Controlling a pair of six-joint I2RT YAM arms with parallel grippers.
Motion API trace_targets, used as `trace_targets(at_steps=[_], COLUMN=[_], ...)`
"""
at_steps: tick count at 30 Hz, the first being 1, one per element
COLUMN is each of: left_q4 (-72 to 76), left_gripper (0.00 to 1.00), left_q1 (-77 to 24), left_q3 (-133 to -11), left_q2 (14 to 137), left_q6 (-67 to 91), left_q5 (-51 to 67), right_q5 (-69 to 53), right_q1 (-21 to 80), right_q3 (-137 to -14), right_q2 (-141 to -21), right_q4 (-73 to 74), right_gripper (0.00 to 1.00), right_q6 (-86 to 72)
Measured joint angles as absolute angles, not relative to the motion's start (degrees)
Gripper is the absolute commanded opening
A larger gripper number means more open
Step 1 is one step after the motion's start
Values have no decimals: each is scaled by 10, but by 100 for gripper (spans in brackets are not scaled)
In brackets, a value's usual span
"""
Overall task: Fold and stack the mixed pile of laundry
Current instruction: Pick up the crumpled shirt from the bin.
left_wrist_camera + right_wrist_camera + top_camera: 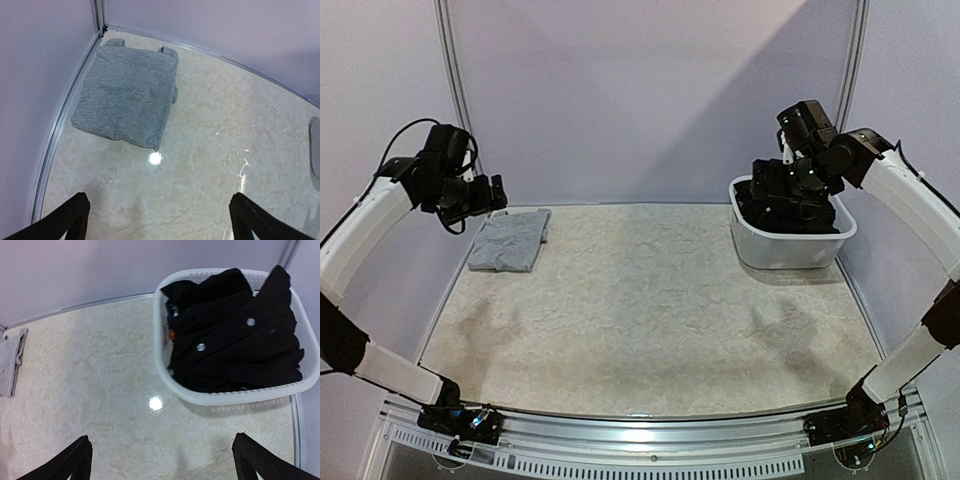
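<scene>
A light grey top [508,240] lies folded flat in the table's far left corner, and the left wrist view shows it [127,95] just ahead of my fingers. My left gripper [496,194] [158,200] hangs above the table beside it, open and empty. A large black garment [790,215] [235,345] with round buttons fills the white laundry basket [790,250] [220,397] at the far right. A small orange patch [171,334] peeks out at its left side. My right gripper [782,192] [161,439] hovers over the basket's near-left side, open, holding nothing.
The marbled tabletop [640,310] is walled by purple panels with a metal frame rail [65,115] along the left. The basket's edge [315,150] shows at the right of the left wrist view. The grey top [10,365] appears far left in the right wrist view.
</scene>
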State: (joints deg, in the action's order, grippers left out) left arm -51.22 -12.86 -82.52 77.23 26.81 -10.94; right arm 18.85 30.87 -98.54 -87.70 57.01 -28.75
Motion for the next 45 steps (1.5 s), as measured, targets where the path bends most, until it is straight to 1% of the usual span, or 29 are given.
trace_targets(at_steps=[1, 4, 9, 11, 13, 20, 25, 29, 33, 34, 35, 37, 39, 40, 41, 45], left_q4=[-507, -494, -486, -487, -487, -487, -487, -487, -487, -487, -487, -487, -487, -487, -487, -486], left_gripper=[99, 92, 84, 79, 76, 74, 73, 73, 73, 73, 72, 72, 72, 72, 72, 72], left_q1=[-117, -99, -101, -104, -109, -135, -146, -149, -150, -150, -150, -150, -150, -150, -150, -150], left_q3=[-806, -776, -749, -737, -730, -726, -728, -730, -732, -733, -733, -735, -740, -743, -746, -755], left_q2=[756, 733, 712, 699, 689, 687, 699, 709, 717, 718, 721, 727, 734, 738, 742, 757], left_q6=[271, 275, 265, 262, 261, 257, 257, 257, 255, 254, 253, 252, 251, 251, 251, 250], left_q5=[-106, -91, -42, -24, -11, 24, 31, 35, 37, 37, 37, 37, 37, 37, 37, 39], right_q5=[184, 166, 107, 85, 62, 13, -4, -11, -20, -23, -25, -30, -35, -37, -37, -40], right_q1=[290, 223, 127, 101, 76, 23, 8, 6, 6, 6, 6, 6, 6, 6, 6, 6], right_q3=[-988, -996, -1009, -1016, -1030, -1079, -1117, -1130, -1133, -1133, -1133, -1134, -1138, -1140, -1142, -1150], right_q2=[-877, -881, -916, -938, -966, -1039, -1090, -1127, -1157, -1161, -1164, -1165, -1166, -1166, -1166, -1166], right_q4=[571, 572, 566, 562, 557, 531, 513, 504, 500, 499, 498, 496, 495, 494, 492, 493], right_gripper=[99, 98, 94, 94, 91, 85, 72, 66, 52, 46, 36, 21, 8, 4, 1, 0], right_q6=[-293, -314, -351, -362, -373, -389, -390, -393, -395, -396, -398, -399, -396, -397, -395, -389])
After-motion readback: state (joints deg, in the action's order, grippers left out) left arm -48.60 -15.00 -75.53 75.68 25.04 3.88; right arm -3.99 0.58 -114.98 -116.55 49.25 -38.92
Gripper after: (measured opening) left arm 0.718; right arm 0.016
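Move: The crumpled black shirt fills the white bin. Its middle is about 17 cm ahead of the open right hand, 12 cm to its right and 15 cm below it. The bin around the shirt is centred about 17 cm ahead and 12 cm to the right too, its middle some 21 cm below the hand. From the left hand the shirt lies far off, about 88 cm to the right, 18 cm farther out and 13 cm lower. The right fingers pinch the black shirt towards the right part of the bin, closing from wide open to nearly shut. The hand gets there by sweeping right about 15 cm, then mostly forward some 16 cm and down 11, turning clockwise and rolling its left side up, and it rises about 1 cm while closing. The left hand drifts about 5 cm right and a little down, its fingers narrowing slightly. ##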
